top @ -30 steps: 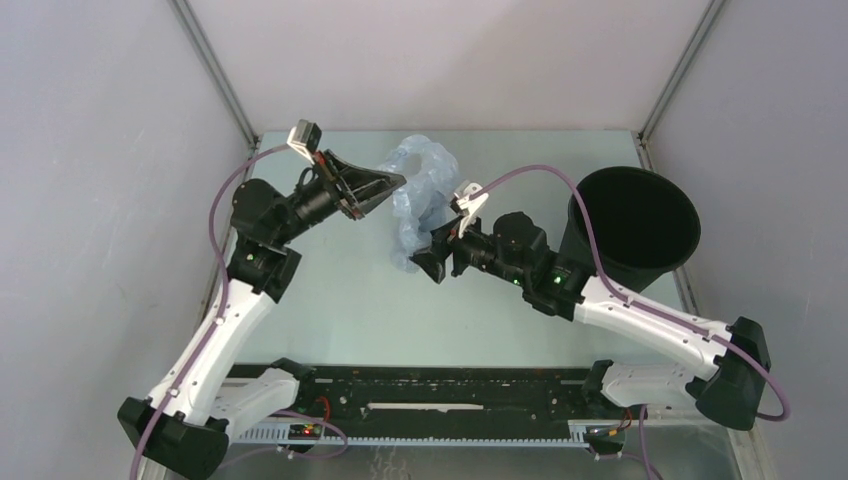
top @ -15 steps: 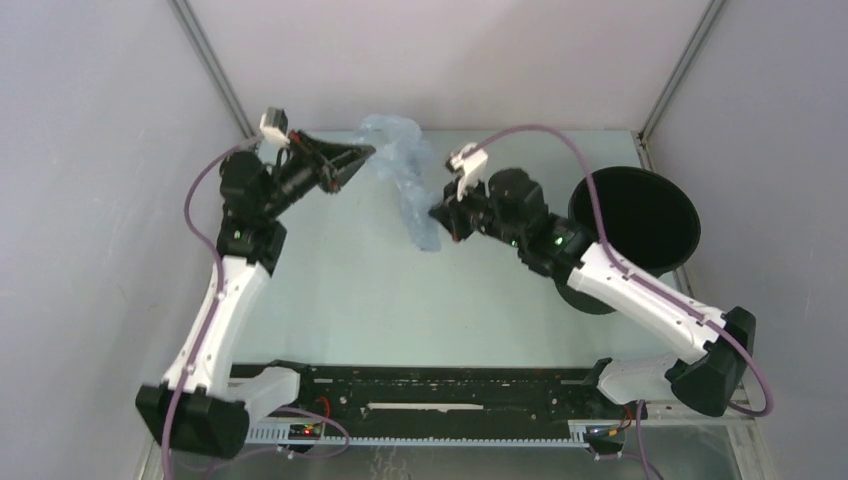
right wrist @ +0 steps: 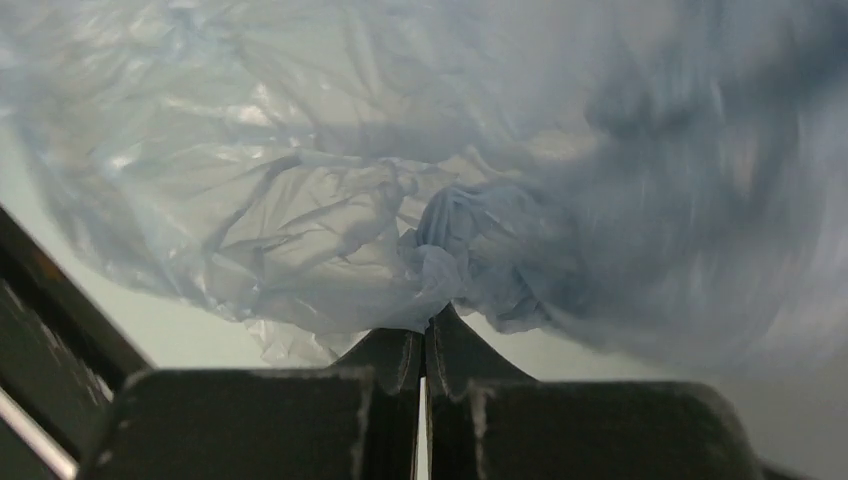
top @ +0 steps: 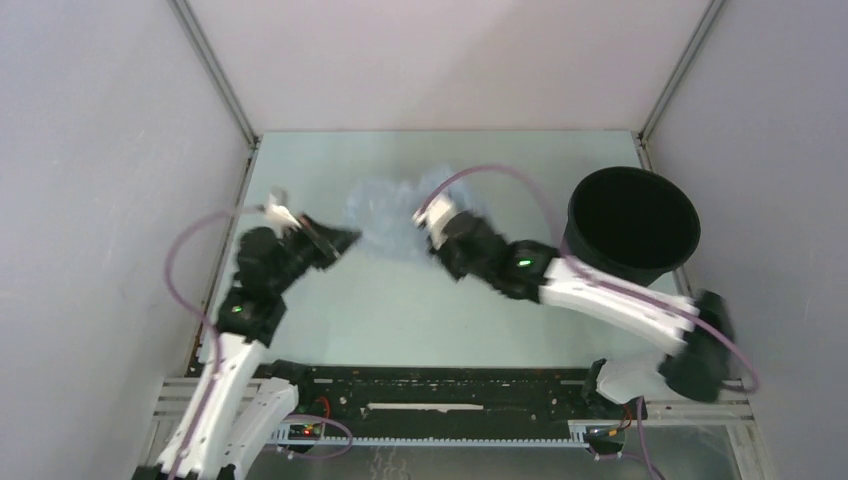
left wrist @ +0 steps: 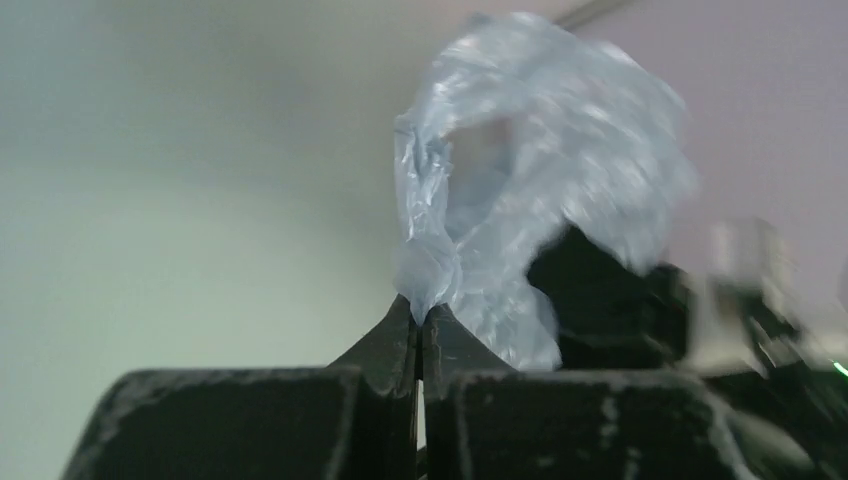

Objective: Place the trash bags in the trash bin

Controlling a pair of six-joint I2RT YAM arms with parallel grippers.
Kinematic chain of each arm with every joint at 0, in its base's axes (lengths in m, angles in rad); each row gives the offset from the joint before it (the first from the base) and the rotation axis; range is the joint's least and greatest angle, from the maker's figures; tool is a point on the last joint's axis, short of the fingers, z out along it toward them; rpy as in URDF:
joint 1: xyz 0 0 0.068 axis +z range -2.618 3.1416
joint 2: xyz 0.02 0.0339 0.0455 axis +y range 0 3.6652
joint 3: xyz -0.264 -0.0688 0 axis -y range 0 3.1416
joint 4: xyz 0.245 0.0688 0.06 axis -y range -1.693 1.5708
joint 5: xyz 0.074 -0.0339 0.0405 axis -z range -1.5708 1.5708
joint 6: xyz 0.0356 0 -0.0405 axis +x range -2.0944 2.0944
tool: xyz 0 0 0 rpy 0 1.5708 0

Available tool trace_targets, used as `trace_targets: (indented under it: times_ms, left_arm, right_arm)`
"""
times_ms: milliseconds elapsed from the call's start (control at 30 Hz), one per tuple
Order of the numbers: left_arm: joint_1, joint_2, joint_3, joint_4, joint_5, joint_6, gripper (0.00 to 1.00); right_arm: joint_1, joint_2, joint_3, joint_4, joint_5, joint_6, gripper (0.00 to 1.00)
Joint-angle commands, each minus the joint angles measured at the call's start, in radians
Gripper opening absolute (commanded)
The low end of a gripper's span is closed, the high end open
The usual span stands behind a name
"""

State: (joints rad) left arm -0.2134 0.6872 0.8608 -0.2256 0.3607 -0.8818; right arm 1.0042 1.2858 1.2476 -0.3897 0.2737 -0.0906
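Observation:
The trash bag (top: 388, 212), thin, wrinkly and pale blue-grey, hangs bunched between my two grippers over the middle of the table. My left gripper (top: 350, 238) is shut on its left end; the left wrist view shows the film (left wrist: 545, 150) rising from the closed tips (left wrist: 420, 316). My right gripper (top: 428, 243) is shut on the bag's right side, and a fold of the bag (right wrist: 300, 200) is pinched at its tips (right wrist: 425, 326). The black round trash bin (top: 632, 222) stands upright at the right, apart from the bag, behind my right forearm.
Grey enclosure walls with metal posts (top: 215, 75) surround the pale green table (top: 400, 310). A black rail (top: 440, 395) with the arm bases runs along the near edge. Purple cables (top: 195, 240) loop off both wrists.
The right gripper has closed on the bag. Both arms have swung down and toward the near side, carrying the bag lower. The bin has not moved.

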Motion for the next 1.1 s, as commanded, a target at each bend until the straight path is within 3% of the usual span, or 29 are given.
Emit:
trace_targets:
  times_ms: [0, 67, 100, 167, 233, 367, 467, 633, 867, 1067]
  left_arm:
    - [0.051, -0.094, -0.349, -0.167, -0.093, -0.003, 0.0]
    - [0.05, -0.167, -0.403, -0.103, -0.062, -0.036, 0.0]
    - [0.051, -0.183, -0.416, -0.072, -0.056, -0.04, 0.0]
    - [0.05, -0.182, -0.425, -0.049, -0.036, -0.028, 0.0]
    - [0.05, -0.168, -0.423, -0.051, -0.005, -0.004, 0.0]
    - [0.049, -0.204, -0.439, -0.065, 0.004, 0.002, 0.0]
    - [0.049, -0.253, -0.463, -0.06, -0.005, -0.019, 0.0]
    - [0.049, -0.307, -0.525, -0.024, 0.02, -0.065, 0.0]
    - [0.049, -0.321, -0.594, -0.076, 0.035, -0.109, 0.0]
    - [0.049, -0.32, -0.628, -0.15, 0.065, -0.103, 0.0]
  right_arm:
    - [0.102, 0.207, -0.123, -0.279, -0.051, 0.136, 0.0]
    - [0.125, 0.216, -0.123, -0.29, -0.062, 0.157, 0.03]
    - [0.123, 0.208, -0.122, -0.287, -0.091, 0.169, 0.11]
    - [0.116, 0.173, -0.12, -0.282, -0.16, 0.19, 0.37]
    - [0.109, 0.115, -0.113, -0.296, -0.217, 0.232, 0.5]
    - [0.082, -0.027, -0.091, -0.336, -0.346, 0.366, 0.68]
    - [0.041, -0.128, -0.097, -0.314, -0.347, 0.53, 0.78]
    - [-0.05, -0.053, -0.101, -0.207, -0.377, 0.68, 0.81]
    - [-0.149, 0.246, 0.014, -0.321, -0.323, 0.774, 0.79]
    - [-0.112, 0.408, 0.037, -0.4, -0.261, 0.901, 0.76]
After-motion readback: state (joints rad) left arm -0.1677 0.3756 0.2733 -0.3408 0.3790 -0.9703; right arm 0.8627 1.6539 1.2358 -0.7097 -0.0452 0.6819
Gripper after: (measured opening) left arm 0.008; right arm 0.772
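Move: The bag is held aloft between both hands, each pinching it. Its middle is about 5 cm ahead, 9 cm right and 2 cm below the left hand; from the right hand it is some 5 cm ahead, 5 cm left and 4 cm above. The trash bin stands roughly 28 cm right of the right hand, 2 cm ahead, its middle 15 cm lower. The table's near edge is about 18 cm behind that hand, 27 cm below. The right hand lets go of the bag after whipping down over 20 cm and back some 10; opening wide, it rises about 17 cm, then comes forward and down again over the bag, tipping steeply and turning clockwise. The left keeps its pinch, snapping down with the fingers tipping, easing up a little, then sinking again, ending about 22 cm lower and 5 cm back. ##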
